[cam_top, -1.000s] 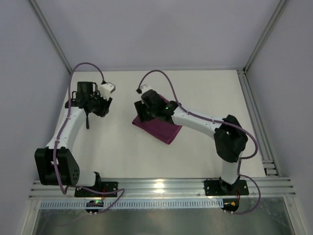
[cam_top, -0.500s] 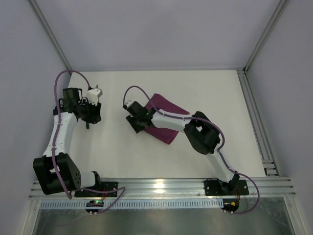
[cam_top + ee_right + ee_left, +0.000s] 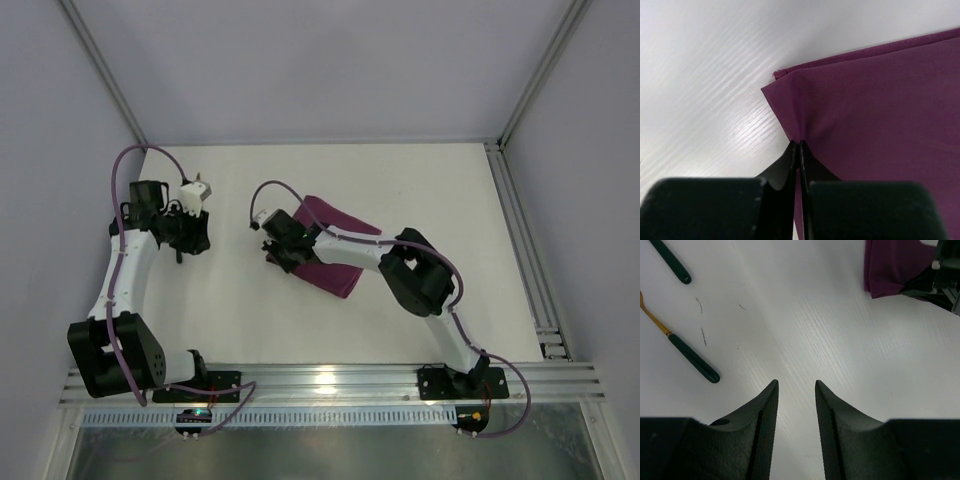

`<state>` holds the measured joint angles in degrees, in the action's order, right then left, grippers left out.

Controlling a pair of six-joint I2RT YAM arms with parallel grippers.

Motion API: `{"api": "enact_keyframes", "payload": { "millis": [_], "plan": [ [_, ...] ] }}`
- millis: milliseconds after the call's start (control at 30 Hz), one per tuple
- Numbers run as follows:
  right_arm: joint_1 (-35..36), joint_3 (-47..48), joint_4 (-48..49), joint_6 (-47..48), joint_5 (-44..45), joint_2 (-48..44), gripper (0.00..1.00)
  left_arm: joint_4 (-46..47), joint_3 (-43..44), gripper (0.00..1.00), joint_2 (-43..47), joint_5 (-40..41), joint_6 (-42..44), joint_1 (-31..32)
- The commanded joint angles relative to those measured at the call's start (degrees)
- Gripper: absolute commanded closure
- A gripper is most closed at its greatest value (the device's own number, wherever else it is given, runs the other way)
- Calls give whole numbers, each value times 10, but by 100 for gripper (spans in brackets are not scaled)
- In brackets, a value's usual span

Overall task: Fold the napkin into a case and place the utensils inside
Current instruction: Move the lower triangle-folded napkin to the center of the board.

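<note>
The napkin (image 3: 338, 218) is a folded magenta-purple rectangle lying slantwise mid-table. My right gripper (image 3: 275, 252) is at its near-left end. In the right wrist view the gripper (image 3: 800, 143) is shut on a thin pinch of the napkin (image 3: 880, 110) near its corner. My left gripper (image 3: 186, 238) hovers at the far left, open over bare table, with nothing between its fingers (image 3: 767, 405). To its left lie the utensils: a gold fork with a dark handle (image 3: 692, 362) and a second dark handle (image 3: 670, 260). The napkin's end (image 3: 890, 267) shows at the left wrist view's upper right.
An aluminium rail (image 3: 518, 225) runs along the table's right side, and another (image 3: 330, 380) crosses the near edge by the arm bases. Grey walls with slanted frame posts (image 3: 100, 70) close in the left, right and back.
My right gripper slid to the napkin's left end and closed on its edge. My left arm drew back to the left. The napkin's far end is now uncovered.
</note>
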<state>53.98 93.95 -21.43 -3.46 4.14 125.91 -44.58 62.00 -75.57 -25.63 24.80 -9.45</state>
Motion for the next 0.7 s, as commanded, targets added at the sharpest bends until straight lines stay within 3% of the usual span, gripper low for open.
{"api": "enact_keyframes", "payload": {
  "millis": [0, 267, 333, 433, 667],
  "plan": [
    [36, -41, -41, 70, -82, -36, 96, -9, 2, 62, 20, -17, 10, 0],
    [148, -130, -29, 76, -161, -112, 95, -18, -8, 62, 16, -24, 11, -1],
    [158, -145, -23, 51, -162, -123, 83, -19, -14, 62, 13, -31, 11, -1],
    [160, -160, 8, 5, -150, -155, 53, -19, -25, 62, 5, -44, 11, -1],
    [140, -179, 67, -65, -149, -262, 44, -43, -35, 63, -38, -44, 5, 36]
  ]
}}
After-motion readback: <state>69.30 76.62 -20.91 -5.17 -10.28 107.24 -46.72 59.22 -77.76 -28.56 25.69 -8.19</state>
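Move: Pinched on its lower-left edge some 3 cm from its left corner, the napkin has its middle about 10 cm to the right of the right hand and 5 cm ahead. The bare place by the board's near edge, where the hand goes, is roughly 20 cm back and 2 cm left. The fork lies about 26 cm left, 8 cm ahead; the knife 21 cm left, 17 cm ahead. From the left hand, the napkin is some 27 cm right, 6 cm ahead, 13 cm below. Dragging the still-pinched napkin edge over the board, the right hand sweeps quickly back about 20 cm towards the near edge, staying low and turning counter-clockwise nearly 30 degrees. As the sweep ends, the fingers open and let go, then rise about 5 cm with a slight return forward. Late on, the empty left hand sinks nearly 3 cm, easing back and right. ##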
